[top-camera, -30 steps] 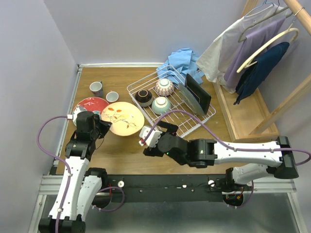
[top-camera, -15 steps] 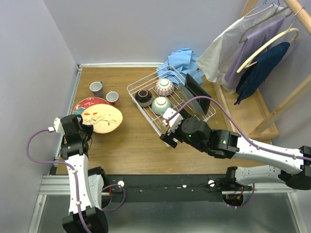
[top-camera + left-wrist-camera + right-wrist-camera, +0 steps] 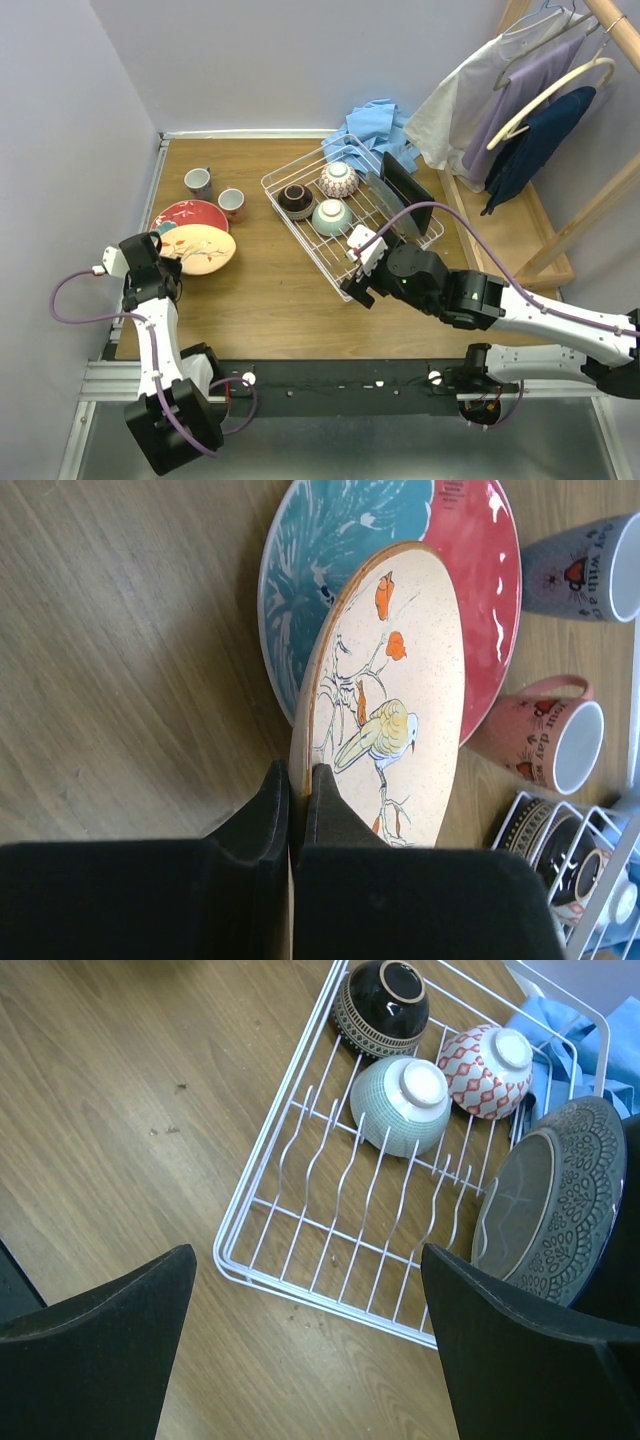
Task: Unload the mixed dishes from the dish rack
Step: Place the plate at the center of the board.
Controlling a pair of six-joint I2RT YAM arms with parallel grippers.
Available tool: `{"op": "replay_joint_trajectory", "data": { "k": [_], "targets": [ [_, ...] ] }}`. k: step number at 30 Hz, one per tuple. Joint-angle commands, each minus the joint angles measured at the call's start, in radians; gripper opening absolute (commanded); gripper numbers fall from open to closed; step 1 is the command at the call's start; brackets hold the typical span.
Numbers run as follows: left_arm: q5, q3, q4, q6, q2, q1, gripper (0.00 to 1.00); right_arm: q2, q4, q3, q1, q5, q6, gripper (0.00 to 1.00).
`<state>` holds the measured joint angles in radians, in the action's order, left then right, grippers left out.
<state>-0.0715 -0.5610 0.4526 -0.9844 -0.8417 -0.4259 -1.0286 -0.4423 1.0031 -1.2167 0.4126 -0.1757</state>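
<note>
My left gripper (image 3: 298,780) is shut on the near rim of a cream bird-patterned plate (image 3: 395,690), which is tilted over a red and teal plate (image 3: 490,580) at the table's left (image 3: 200,250). The white wire dish rack (image 3: 315,255) holds a dark bowl (image 3: 385,1000), a pale green bowl (image 3: 405,1100), a red-patterned bowl (image 3: 487,1060), an upright grey plate (image 3: 550,1205) and a black square plate (image 3: 408,190). My right gripper (image 3: 308,1260) hangs wide open over the rack's near corner (image 3: 360,268) with nothing between its fingers.
A grey cup (image 3: 198,182) and a pink cup (image 3: 232,203) stand behind the plates on the left. A blue cloth (image 3: 375,130) lies behind the rack. A wooden clothes rack (image 3: 500,250) with hanging garments fills the right side. Walls close the back and left.
The left arm carried the cream plate leftward, from the table's middle to over the red and teal plate. The right gripper swung right and away, to the rack's near corner, staying open.
</note>
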Motion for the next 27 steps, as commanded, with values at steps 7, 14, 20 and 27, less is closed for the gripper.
{"op": "replay_joint_trajectory", "data": {
  "k": [7, 14, 20, 27],
  "targets": [
    [0.004, 0.029, -0.322, -0.062, -0.111, -0.04, 0.01, 0.044, -0.009, -0.049, 0.014, -0.023, 0.015, 1.0],
    [0.062, 0.019, -0.385, -0.031, -0.244, -0.042, 0.22, 0.039, -0.007, -0.055, 0.02, -0.015, 0.005, 1.0],
    [0.111, 0.0, -0.394, 0.01, -0.316, -0.042, 0.38, 0.032, 0.004, -0.06, 0.028, -0.017, -0.002, 1.0],
    [0.118, -0.037, -0.353, 0.07, -0.372, -0.04, 0.58, 0.021, 0.002, -0.061, 0.034, -0.023, -0.005, 1.0]
  ]
}}
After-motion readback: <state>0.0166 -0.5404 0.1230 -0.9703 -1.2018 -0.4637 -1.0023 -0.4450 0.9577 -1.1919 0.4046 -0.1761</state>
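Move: My left hand holds the bird-patterned plate by its rim, tilted. The red plate it is going onto has its middle about 12 cm ahead of that hand, 2 cm to the right and some 8 cm below. From the same hand, the pink mug stands about 20 cm ahead and 13 cm right, the grey mug about 26 cm ahead and 4 cm right. From my empty right hand, the red plate is roughly 22 cm ahead, 42 cm left and 22 cm below. I lower the bird plate with my left hand onto the red plate, sinking about 5 cm while reaching nearly as far forward, with a slight drift left in the first half. Around midway my fingers start to open, reaching about half open and letting go of the rim as the hand keeps sinking; the wrist hardly turns. ##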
